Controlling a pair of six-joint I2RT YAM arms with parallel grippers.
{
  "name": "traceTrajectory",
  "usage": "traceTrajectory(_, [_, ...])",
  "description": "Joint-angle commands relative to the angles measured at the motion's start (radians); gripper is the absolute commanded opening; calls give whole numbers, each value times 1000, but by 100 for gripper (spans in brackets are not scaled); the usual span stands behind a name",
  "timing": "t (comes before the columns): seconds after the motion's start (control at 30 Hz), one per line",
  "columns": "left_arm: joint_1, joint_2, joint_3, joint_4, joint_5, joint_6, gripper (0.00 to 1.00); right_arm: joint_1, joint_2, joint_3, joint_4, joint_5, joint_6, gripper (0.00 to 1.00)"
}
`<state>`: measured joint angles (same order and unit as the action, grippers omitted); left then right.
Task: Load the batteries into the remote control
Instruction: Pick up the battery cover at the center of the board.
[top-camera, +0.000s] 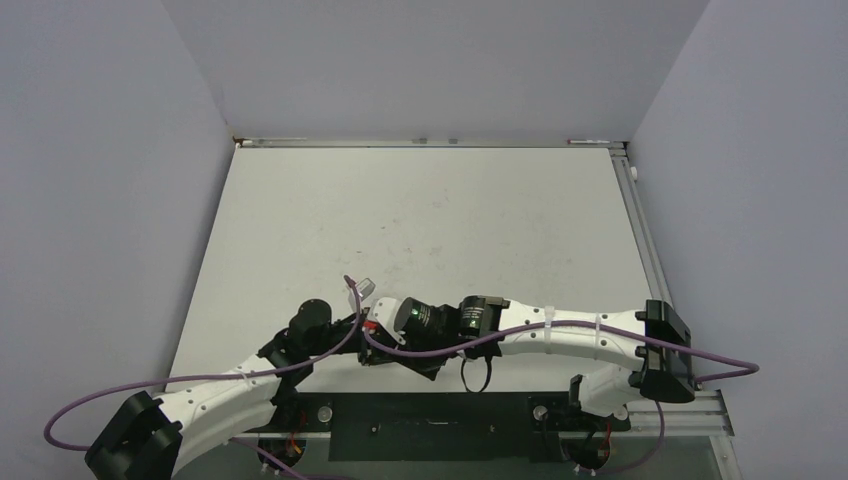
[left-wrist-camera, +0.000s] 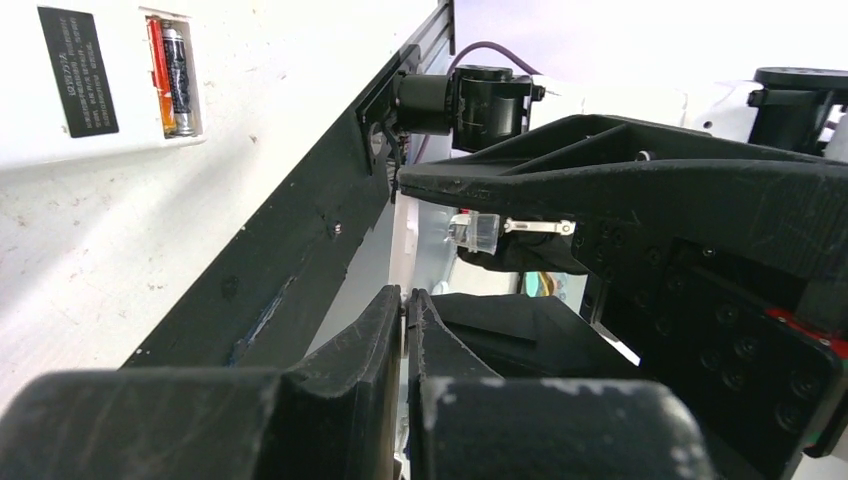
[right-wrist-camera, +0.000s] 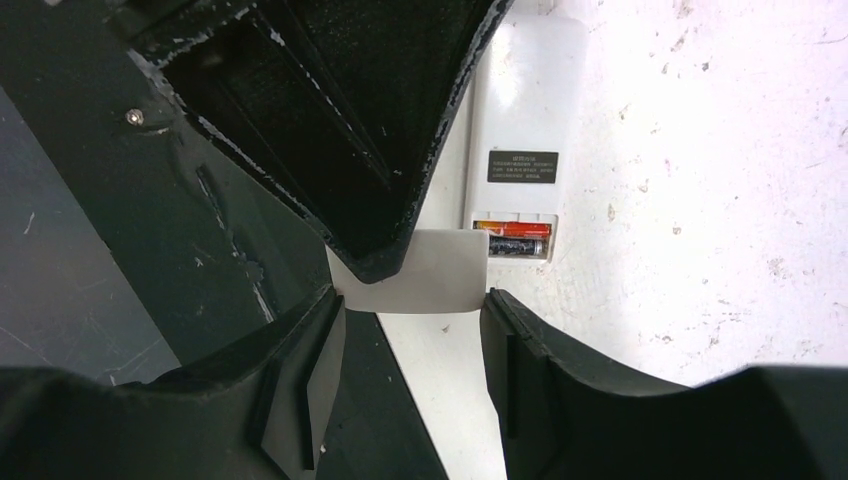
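Observation:
The remote control (right-wrist-camera: 525, 110) lies back up on the white table, its battery bay open with batteries (right-wrist-camera: 515, 240) seated inside. From the left wrist it shows at upper left (left-wrist-camera: 125, 100), batteries (left-wrist-camera: 172, 75) in the bay. My right gripper (right-wrist-camera: 412, 300) holds a white battery cover (right-wrist-camera: 440, 275) by its side edges, close beside the bay. My left gripper (left-wrist-camera: 407, 298) is shut, its tip (right-wrist-camera: 380, 262) pinching the cover's (left-wrist-camera: 425, 240) top edge. In the top view both grippers (top-camera: 372, 322) meet near the table's front, and the remote control is hidden under them.
A black strip (left-wrist-camera: 300, 250) runs along the table's near edge, just beside the remote. The scuffed white table (top-camera: 430, 220) stretches away behind the arms, bounded by walls and a metal rail (top-camera: 640, 230) on the right. Purple cables (top-camera: 420, 352) loop over the arms.

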<state>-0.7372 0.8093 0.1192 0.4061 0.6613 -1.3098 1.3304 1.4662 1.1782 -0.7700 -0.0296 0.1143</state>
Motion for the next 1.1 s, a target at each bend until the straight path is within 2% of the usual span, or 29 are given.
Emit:
traceTrajectory(0.0, [-4,-33,-22,157,8,-68,0,10,-112,-63,103,75,26,51])
traceTrajectory(0.17, [-4,-70,-29,173,-2,-99,0,26,-323,-209,266,5,22,71])
traceTrajectory(0.23, [-3,-74,-37,205,-1,-120,0,37,-382,-262,320,-13,-4,73])
traceTrajectory(0.53, [-3,-75,-76,318,1,-208,0,84,-576,-478,575,26,-176,73])
traceTrajectory(0.8, [-4,-102,-73,315,-2,-227,0,105,-581,-540,708,178,-216,72])
traceTrajectory(1.07, [-5,-114,-72,324,1,-242,0,110,-558,-545,761,132,-218,71])
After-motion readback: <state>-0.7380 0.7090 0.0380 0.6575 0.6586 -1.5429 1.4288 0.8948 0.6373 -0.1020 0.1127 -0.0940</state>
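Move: The battery cover is already held by both hands, its middle roughly 1 cm ahead and 1 cm to the right of the left hand at the same height, and about 1 cm to the left of the right hand, level with it. The remote's open battery bay, with both cells in, lies about 6 cm ahead, 3 cm right and 11 cm below the left hand; from the right hand, about 6 cm ahead, 2 cm right and 11 cm below. The battery cover stays pinched in the closed left fingers, which carry it up about 4 cm and tip from slightly downward to nearly level, still pointing right. The right fingers open off its side edges; that hand first draws up, back and slightly right, then swings forward again, ending some 6 cm higher and rolled about 35 degrees so its fingers point more to the left than down. ##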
